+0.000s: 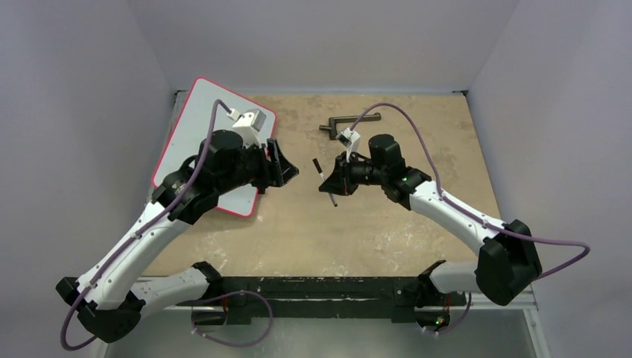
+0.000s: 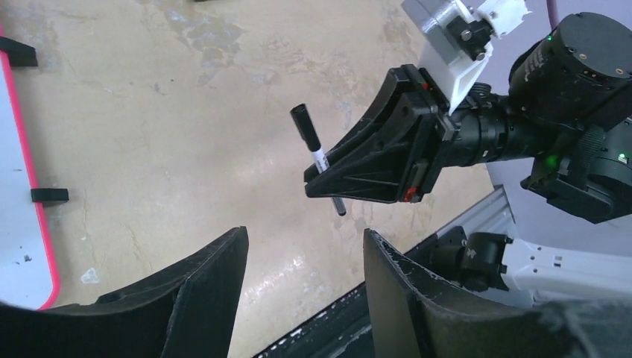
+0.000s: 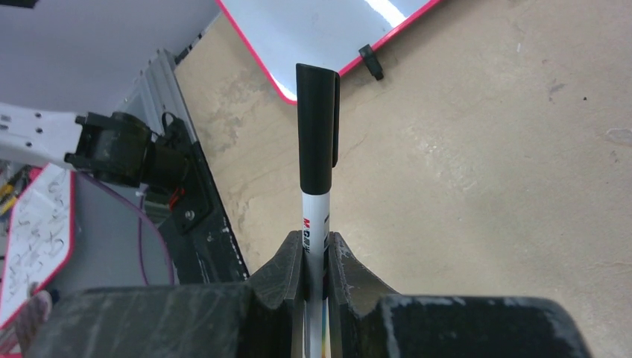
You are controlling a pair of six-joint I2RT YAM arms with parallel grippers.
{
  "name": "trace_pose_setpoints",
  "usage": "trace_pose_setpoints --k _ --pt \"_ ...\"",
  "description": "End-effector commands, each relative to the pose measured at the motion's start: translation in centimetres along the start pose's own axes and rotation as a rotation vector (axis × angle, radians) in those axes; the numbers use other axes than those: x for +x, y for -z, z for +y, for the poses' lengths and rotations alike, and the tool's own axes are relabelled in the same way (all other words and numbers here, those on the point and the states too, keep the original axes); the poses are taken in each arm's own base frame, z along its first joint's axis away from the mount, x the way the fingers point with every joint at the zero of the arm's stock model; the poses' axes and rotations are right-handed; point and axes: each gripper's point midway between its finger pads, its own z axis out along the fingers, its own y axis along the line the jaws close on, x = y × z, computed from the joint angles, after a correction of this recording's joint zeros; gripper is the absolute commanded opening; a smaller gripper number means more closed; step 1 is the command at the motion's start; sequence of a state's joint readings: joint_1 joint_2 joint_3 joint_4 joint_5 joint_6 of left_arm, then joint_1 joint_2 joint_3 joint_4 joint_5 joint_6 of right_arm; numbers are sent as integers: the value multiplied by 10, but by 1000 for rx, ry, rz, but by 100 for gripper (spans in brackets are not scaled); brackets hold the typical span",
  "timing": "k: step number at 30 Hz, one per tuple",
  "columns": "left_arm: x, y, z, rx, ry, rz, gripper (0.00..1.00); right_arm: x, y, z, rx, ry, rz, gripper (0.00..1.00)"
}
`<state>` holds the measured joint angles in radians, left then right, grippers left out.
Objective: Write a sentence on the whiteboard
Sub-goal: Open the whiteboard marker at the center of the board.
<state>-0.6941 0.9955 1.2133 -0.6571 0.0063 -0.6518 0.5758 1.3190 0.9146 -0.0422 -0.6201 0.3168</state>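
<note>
The whiteboard (image 1: 195,127), white with a thin red rim, lies flat at the table's far left; its edge also shows in the left wrist view (image 2: 16,186) and the right wrist view (image 3: 335,30). No sentence shows on the parts in view. My right gripper (image 1: 333,184) is shut on a white marker (image 3: 317,134) with its black cap on, held above the table's middle. My left gripper (image 2: 305,257) stands open and empty, facing the marker (image 2: 317,158) from the left, a short gap away. It hovers by the board's right edge (image 1: 287,171).
A dark L-shaped tool (image 1: 349,123) lies at the far middle of the tan table. A black rail (image 1: 298,287) runs along the near edge between the arm bases. Off the table, another red-rimmed board with scribbles (image 3: 37,231) shows.
</note>
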Motion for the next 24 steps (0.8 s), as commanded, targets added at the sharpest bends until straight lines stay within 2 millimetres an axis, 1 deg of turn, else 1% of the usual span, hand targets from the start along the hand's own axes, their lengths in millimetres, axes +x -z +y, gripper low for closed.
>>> trace_pose_setpoints --k 1,4,8,12,14,20,24 --pt "21 2 -6 7 -41 195 57 -20 5 29 -27 187 -34 0" --pt "23 -2 -13 23 -40 258 57 -20 4 35 8 245 -33 0" --pt "24 -8 -12 13 -24 288 57 -22 6 46 4 290 -67 0" --pt "32 -15 -7 -2 2 321 56 -24 4 55 -5 324 -83 0" --pt "33 -19 -11 20 11 323 56 -24 3 59 -6 345 -86 0" --pt "28 -20 -25 96 26 312 57 -23 0 58 20 380 -76 0" --pt "30 -22 -19 76 61 338 56 -24 2 66 2 405 -93 0"
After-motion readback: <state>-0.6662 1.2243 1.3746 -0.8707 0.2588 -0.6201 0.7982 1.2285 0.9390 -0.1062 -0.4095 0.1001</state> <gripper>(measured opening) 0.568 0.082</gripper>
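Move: The marker, upright-ish in the right fingers, has its cap about 5 cm ahead, 9 cm right and 8 cm below the open left hand. From the right hand that cap sits some 2 cm ahead, 2 cm left and 4 cm above, with the left fingertips 3 cm back, 11 cm left and 11 cm up. The whiteboard's near clip lies roughly 5 cm ahead and 10 cm left of the left hand, 30 cm below. Both hands converge about 5 cm each: right brings the marker back-left, the open left sinks rightward towards its cap. ##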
